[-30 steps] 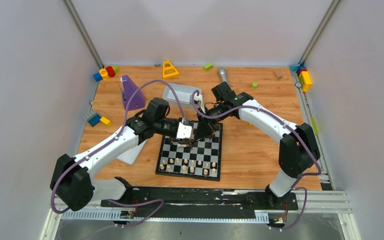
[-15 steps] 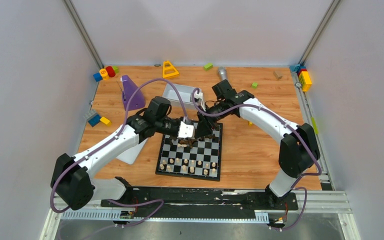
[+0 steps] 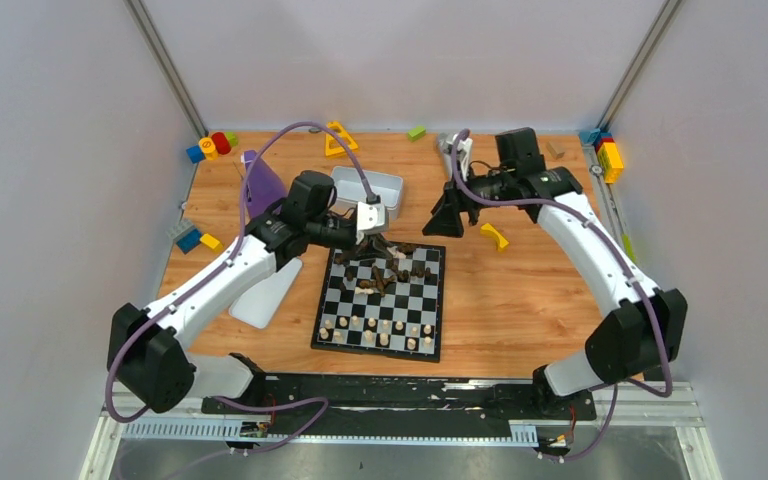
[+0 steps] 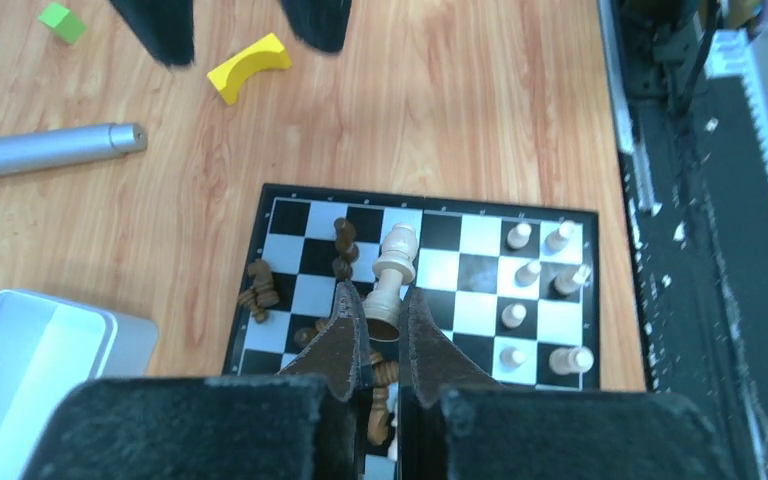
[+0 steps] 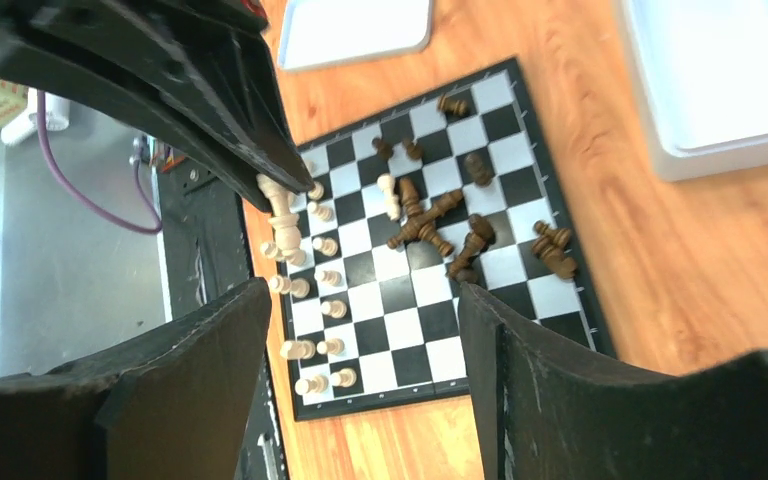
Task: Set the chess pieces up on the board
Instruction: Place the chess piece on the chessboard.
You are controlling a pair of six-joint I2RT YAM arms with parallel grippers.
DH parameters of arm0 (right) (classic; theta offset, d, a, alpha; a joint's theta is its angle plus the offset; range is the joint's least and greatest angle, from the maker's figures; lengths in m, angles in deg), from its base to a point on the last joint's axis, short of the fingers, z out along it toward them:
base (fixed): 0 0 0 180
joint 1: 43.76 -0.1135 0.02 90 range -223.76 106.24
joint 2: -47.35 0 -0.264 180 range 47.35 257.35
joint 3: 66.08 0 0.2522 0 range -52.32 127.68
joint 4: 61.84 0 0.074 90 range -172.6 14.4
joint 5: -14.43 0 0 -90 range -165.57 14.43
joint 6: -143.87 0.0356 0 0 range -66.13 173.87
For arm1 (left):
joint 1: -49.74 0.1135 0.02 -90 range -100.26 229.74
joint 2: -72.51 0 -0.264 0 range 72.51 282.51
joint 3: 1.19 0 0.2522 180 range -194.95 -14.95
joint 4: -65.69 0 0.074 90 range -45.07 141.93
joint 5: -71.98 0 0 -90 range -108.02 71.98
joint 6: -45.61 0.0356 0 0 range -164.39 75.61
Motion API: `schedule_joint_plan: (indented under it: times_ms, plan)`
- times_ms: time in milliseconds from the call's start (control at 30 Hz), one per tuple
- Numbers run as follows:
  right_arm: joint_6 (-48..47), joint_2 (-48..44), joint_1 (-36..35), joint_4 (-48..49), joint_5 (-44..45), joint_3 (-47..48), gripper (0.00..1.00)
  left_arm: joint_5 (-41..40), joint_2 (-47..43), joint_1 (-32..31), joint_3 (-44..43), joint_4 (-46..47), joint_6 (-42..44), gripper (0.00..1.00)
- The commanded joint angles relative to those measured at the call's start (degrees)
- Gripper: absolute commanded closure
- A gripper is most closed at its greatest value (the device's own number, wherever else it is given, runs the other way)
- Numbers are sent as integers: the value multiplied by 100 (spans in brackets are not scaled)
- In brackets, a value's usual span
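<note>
The board (image 3: 412, 297) lies at the table's middle. Pale chess pieces (image 3: 380, 328) stand in its two near rows. Several dark brown pieces (image 3: 385, 272) lie toppled in a heap on its far half. My left gripper (image 4: 382, 300) hangs over that heap, shut on the base of a tall pale piece (image 4: 395, 262) that points away from the jaws. From the right wrist, that pale piece (image 5: 282, 215) hangs at the left fingers above the board (image 5: 440, 330). My right gripper (image 3: 448, 220) stands open and empty over bare wood beyond the board's far right corner.
A white tray (image 3: 365, 188) sits just behind the board and a white lid (image 3: 265, 290) lies at its left. A purple cone (image 3: 260, 185), a yellow arch block (image 3: 495, 237), a silver cylinder (image 4: 40, 150) and coloured blocks (image 3: 210, 147) ring the far table.
My right gripper opened and drew back and to the right, off the board. My left gripper shut on the pale piece and shifted slightly toward the far edge. The dark heap now shows.
</note>
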Motion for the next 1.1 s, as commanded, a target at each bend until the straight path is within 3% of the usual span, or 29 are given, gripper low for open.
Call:
schedule_joint_plan:
  times_ms: [0, 300, 500, 833, 1067]
  plan:
    - [592, -588, 194, 736, -352, -236, 31, 613, 290, 56, -283, 868, -1680, 100]
    - [1368, -646, 194, 1541, -636, -738, 35, 970, 706, 71, -82, 2483, -3687, 100]
    - [1594, -604, 198, 1808, -920, -1060, 37, 1038, 809, 170, 157, 3540, -4593, 100]
    - [1675, -532, 194, 1935, -1311, -1157, 59, 1034, 922, 203, 358, 4173, -4949, 100]
    - [1661, -422, 190, 1934, -1332, -1195, 61, 1008, 909, 199, 405, 4278, -4993, 100]
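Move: The left hand already holds a white chess piece over the far part of the board. The right hand's open fingers are some 8 cm to its right, 4 cm ahead and 3 cm higher. The board's middle lies about 20 cm below, 7 cm back and 2 cm to the left; the white box is about 14 cm ahead and 5 cm left. From the right hand, the piece is some 7 cm left, 4 cm back and 3 cm lower, and the yellow arch block is about 12 cm right, level with it, far below. Rightward and up, then easing to a stop, the left hand carries the white piece about 6 cm to the right hand's fingers, its fingertips tilting up towards level as it rolls nearly 30 degrees; its grip stays shut. The right hand first pops up some 3 cm, then sinks most of that and draws back about 2 cm, tips lifting slightly, its fingers narrowing from wide to half open on either side of the piece's free end. ##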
